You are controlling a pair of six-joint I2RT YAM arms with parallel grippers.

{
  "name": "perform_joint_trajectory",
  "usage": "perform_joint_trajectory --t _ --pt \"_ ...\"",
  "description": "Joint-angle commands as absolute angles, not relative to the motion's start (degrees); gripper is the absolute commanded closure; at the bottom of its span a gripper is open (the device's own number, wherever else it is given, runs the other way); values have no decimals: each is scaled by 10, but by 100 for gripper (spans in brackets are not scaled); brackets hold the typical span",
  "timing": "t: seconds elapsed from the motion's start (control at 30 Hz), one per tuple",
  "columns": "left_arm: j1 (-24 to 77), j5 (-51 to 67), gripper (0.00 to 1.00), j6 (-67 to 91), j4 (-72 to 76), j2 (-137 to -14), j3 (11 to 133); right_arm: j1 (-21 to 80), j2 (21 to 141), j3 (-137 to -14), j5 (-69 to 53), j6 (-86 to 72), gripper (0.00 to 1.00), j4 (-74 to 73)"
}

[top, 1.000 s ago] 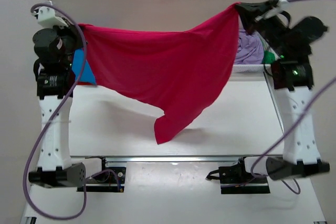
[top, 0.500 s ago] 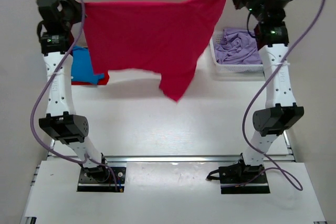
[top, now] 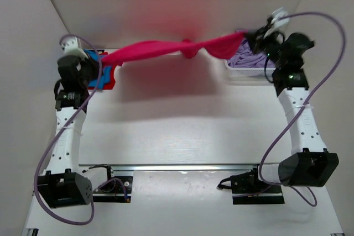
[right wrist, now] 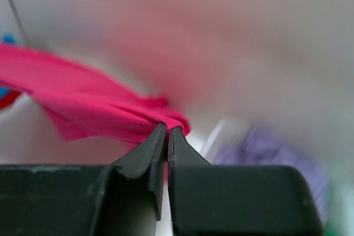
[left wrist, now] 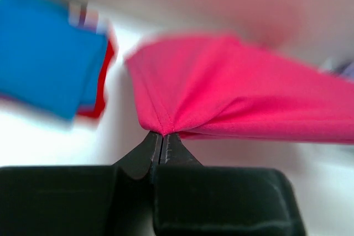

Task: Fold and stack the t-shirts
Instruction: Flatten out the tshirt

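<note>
A crimson-pink t-shirt (top: 177, 50) stretches as a blurred band across the back of the table, held between both arms. My left gripper (top: 102, 59) is shut on its left corner (left wrist: 166, 120), and my right gripper (top: 247, 36) is shut on its right corner (right wrist: 168, 119). A folded bright blue t-shirt (left wrist: 47, 64) lies on a red t-shirt (left wrist: 94, 109) at the back left, beside the left gripper. A lavender t-shirt (top: 249, 59) is bunched in the white basket (top: 232, 67) at the back right.
The cardboard back wall (top: 166, 4) rises just behind the stretched shirt. The arm bases and a metal rail (top: 177, 167) run along the near edge of the white table (top: 177, 120).
Both arms have swung down, carrying the crimson-pink shirt from hanging high and spread to a low blurred band at the back. Both grips held.
</note>
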State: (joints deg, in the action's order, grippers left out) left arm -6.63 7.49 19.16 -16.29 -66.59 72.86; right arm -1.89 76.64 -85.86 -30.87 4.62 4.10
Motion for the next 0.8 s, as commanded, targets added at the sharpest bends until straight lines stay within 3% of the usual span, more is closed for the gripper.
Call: perform_joint_trajectory --t 0.0,0.1,0.3,0.47,0.6,0.77 --pt "-34 31 100 188 -205 -603 629 -9 701 -731 -267 48 100 34" --pt "21 -21 100 178 -270 -529 567 16 592 -596 -223 48 100 -14" --pt "94 -97 100 182 -372 -448 516 11 465 -513 -217 36 100 -136" --pt "91 -14 100 220 -372 -421 404 -59 440 -493 -285 25 100 -196" --pt "88 69 100 285 -353 -403 311 -15 449 -479 -253 17 100 -239" --pt "124 73 100 348 -350 -367 267 53 455 -435 -243 -23 100 -243"
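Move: Both hands still grip the pink t-shirt, stretched between them high over the far part of the table. The open table spot where it is to lie is about 14 cm back, 30 cm right and 35 cm below the left hand; from the right hand, some 18 cm back, 18 cm left and 47 cm down. The folded stack lies roughly 10 cm ahead and 8 cm left of the left hand, 33 cm below; the laundry basket is about 12 cm ahead and 11 cm right of the right hand, 42 cm below. Both hands, fingers kept shut on the pink t-shirt, swing it down and back towards the table's near edge: the left sinks about 29 cm while drawing back 20 cm and drifting right, the right sinks some 25 cm and draws back 15 cm. Each drops fast, checks with a slight rise while still pulling back, then sinks again, the fingers tipping down some 40 degrees, until the left is low over the table and the right clearly higher. ##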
